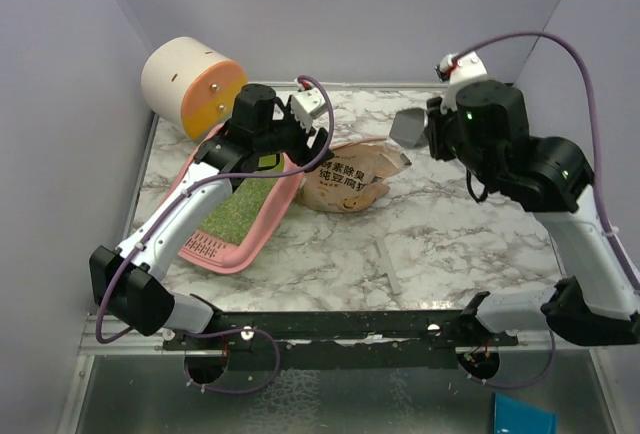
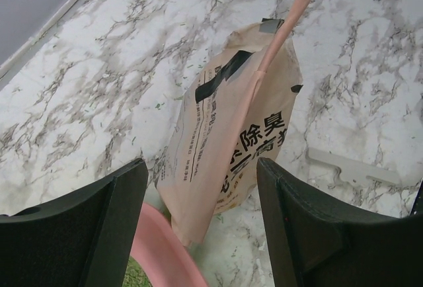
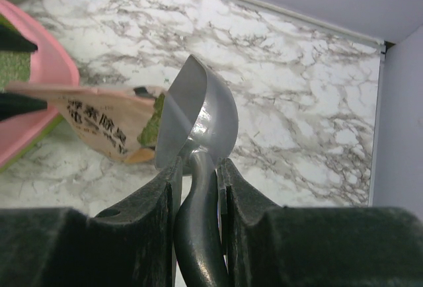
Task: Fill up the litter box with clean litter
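The pink litter box (image 1: 262, 237) lies at the left, one end raised under my left arm. Clean litter (image 1: 240, 210) covers its green floor. Its pink rim (image 2: 165, 250) shows low in the left wrist view. My left gripper (image 1: 308, 142) (image 2: 201, 168) is open above the box's right rim, by the end of a tan paper bag (image 1: 350, 180) (image 2: 228, 135) that lies on its side. Nothing is between its fingers. My right gripper (image 1: 432, 134) (image 3: 198, 164) is shut on the handle of a metal scoop (image 1: 408, 126) (image 3: 198, 112), held above the table to the right of the bag. Green granules (image 3: 153, 125) show at the bag's mouth.
A cream-and-orange cylinder (image 1: 192, 85) lies at the back left, beside the box. A flat white plastic strip (image 1: 390, 266) (image 2: 353, 166) rests on the marble mid-table. Purple walls close in the back and both sides. A blue object (image 1: 523, 417) sits below the table's front edge.
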### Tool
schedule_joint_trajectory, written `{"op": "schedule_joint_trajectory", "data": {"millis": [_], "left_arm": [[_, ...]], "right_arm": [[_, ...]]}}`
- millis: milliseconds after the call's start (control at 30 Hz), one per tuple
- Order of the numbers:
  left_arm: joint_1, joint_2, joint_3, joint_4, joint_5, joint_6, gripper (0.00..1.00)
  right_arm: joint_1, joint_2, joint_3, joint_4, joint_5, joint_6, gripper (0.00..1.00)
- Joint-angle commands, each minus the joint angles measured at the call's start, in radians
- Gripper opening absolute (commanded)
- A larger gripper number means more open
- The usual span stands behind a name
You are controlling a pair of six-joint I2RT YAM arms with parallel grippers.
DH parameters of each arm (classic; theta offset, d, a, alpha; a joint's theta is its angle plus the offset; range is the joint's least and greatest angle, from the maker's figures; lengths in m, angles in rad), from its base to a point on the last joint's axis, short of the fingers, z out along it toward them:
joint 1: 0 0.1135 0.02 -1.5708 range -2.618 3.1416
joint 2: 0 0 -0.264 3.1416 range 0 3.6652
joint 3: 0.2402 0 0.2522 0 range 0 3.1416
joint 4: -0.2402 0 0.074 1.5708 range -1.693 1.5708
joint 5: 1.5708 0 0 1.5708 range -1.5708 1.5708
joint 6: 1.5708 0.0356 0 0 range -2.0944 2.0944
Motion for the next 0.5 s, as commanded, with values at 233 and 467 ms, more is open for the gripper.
{"op": "schedule_joint_trajectory", "data": {"millis": [233, 467], "left_arm": [[0.001, -0.055, 0.004, 0.037, 0.077, -0.002, 0.69], [0.0, -0.049, 0.001, -0.016, 0.133, 0.064, 0.69]], "right_arm": [[-0.532, 0.375, 0.347, 0.219, -0.526, -0.13, 0.01], [-0.91, 0.283, 0.006, 0.42, -1.045, -0.035, 0.01]]}}
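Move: The right hand holds the scoop high; the middle of the litter bag lies about 15 cm ahead of it, 17 cm to its left and 32 cm below, its open mouth facing right. The litter box stands some 27 cm farther left of the bag, about 2 cm nearer. The flat scraper lies roughly 2 cm back and 6 cm left of the hand, 40 cm down. From the left hand, the bag is about 7 cm ahead, 5 cm right and 20 cm below. Forward in a quick arc, the right hand carries the empty scoop about 18 cm out past the bag's right side, until it is about level with the bag. After a slight drift left it swings roughly 10 cm right, rising a little and then sinking about 5 cm from its peak. The wrist rolls some 15 degrees, left side up, and turns slightly clockwise; the fingers keep their grip on the handle. ##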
